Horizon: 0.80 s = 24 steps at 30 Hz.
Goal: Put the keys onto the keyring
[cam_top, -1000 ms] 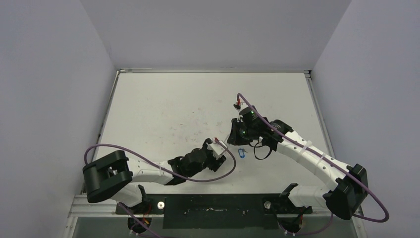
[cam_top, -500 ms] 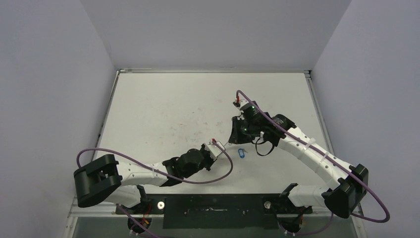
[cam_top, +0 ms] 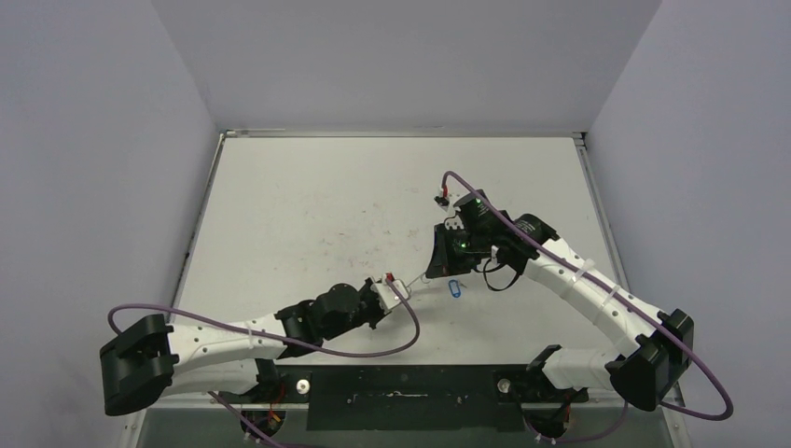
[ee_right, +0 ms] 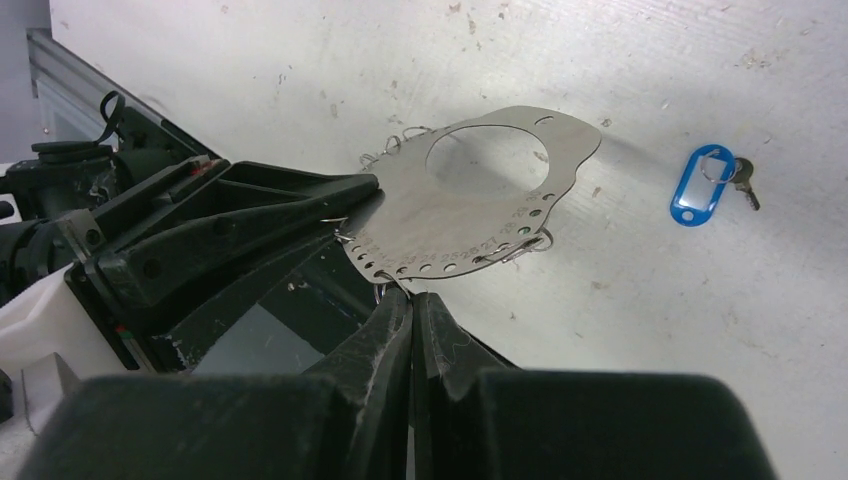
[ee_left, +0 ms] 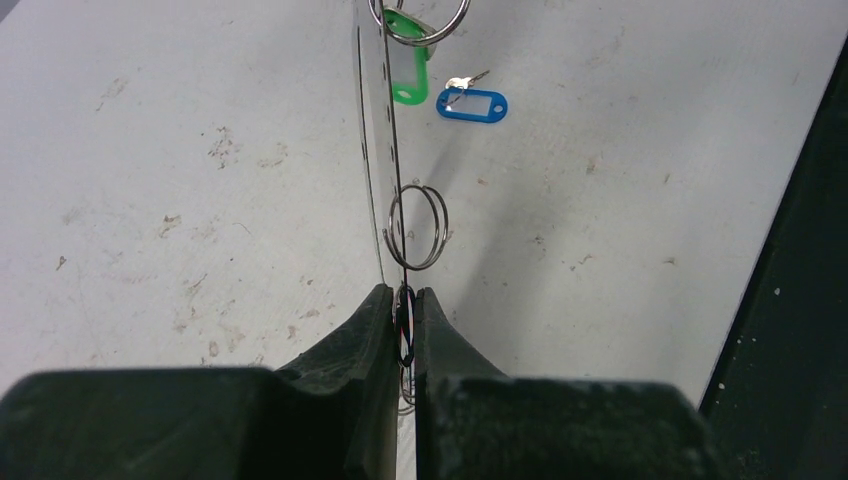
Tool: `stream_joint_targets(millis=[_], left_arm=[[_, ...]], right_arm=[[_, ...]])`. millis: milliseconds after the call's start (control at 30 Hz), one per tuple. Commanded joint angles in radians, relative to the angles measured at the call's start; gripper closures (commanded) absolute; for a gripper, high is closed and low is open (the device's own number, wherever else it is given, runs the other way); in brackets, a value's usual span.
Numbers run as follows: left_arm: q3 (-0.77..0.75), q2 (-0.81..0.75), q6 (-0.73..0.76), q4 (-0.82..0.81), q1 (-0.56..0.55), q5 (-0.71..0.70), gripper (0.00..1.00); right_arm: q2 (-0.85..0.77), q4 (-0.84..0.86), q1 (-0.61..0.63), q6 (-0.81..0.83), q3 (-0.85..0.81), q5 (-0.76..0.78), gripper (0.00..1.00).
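The keyring (ee_right: 470,200) is a thin pale-grey metal disc with a big hole, small holes along its rim and small split rings on it. It hangs above the table between both grippers (cam_top: 417,280). My left gripper (ee_left: 403,300) is shut on its near rim, where the disc shows edge-on (ee_left: 385,150). My right gripper (ee_right: 410,295) is shut on a small split ring at the opposite rim. The green-tagged key (ee_left: 408,75) hangs from a split ring at the far end. The blue-tagged key (ee_left: 472,104) lies loose on the table, also seen from the right wrist (ee_right: 700,185) and from above (cam_top: 454,288).
The white table (cam_top: 308,215) is scuffed with small marks. A black rail (cam_top: 401,383) runs along the near edge by the arm bases. Grey walls enclose the table on the left, right and back. Purple cables loop off both arms.
My left arm has drawn back toward the near left, its gripper still on the keyring. The right gripper has shifted slightly left with it. The blue key has not moved.
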State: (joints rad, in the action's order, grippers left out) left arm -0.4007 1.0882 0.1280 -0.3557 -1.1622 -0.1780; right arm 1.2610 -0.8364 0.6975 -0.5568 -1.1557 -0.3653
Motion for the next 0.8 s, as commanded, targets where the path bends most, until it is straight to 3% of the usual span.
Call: stream_joint_targets(millis=[0, 67, 100, 433, 767], left_arm=[[-0.009, -0.112, 0.061, 0.037, 0.005, 0.078, 1.00], [-0.010, -0.142, 0.060, 0.071, 0.007, 0.084, 1.00], [-0.012, -0.152, 0.054, 0.083, 0.008, 0.081, 1.00], [0.004, -0.146, -0.072, 0.026, 0.009, 0.009, 1.00], [0.008, -0.132, -0.117, -0.010, 0.010, -0.056, 1.00]], right_arm=[[-0.007, -0.016, -0.018, 0.022, -0.039, -0.025, 1.00], [-0.001, -0.012, -0.021, 0.015, -0.045, -0.026, 1.00], [-0.001, -0.002, -0.021, 0.008, -0.048, -0.025, 0.92], [-0.121, 0.222, -0.027, -0.147, 0.080, 0.034, 0.55], [-0.271, 0.409, -0.021, -0.363, 0.250, 0.066, 0.57]])
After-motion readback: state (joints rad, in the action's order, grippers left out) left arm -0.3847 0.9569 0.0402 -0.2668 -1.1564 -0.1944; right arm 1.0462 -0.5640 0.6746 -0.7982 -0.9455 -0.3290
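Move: The right hand, shut at the keyring's upper rim, has the keyring plate's middle about 4 cm ahead, 2 cm to its left and 6 cm below. The green-tagged key hangs some 6 cm ahead and 8 cm below it; the blue-tagged key lies on the table about 9 cm ahead, 7 cm to its right and 19 cm down. From the left hand, which grips the plate's edge, the plate's middle is roughly 4 cm ahead, 3 cm to the right and 1 cm higher. The right fingers let go of what looks like a ring on the keyring's rim, opening from shut to nearly half wide, then lift off about 2 cm, ending slightly forward, while the hand turns some 20 degrees, tips swinging upward and clockwise. The left hand keeps its pinch on the plate and eases it some 2 cm left and up. ##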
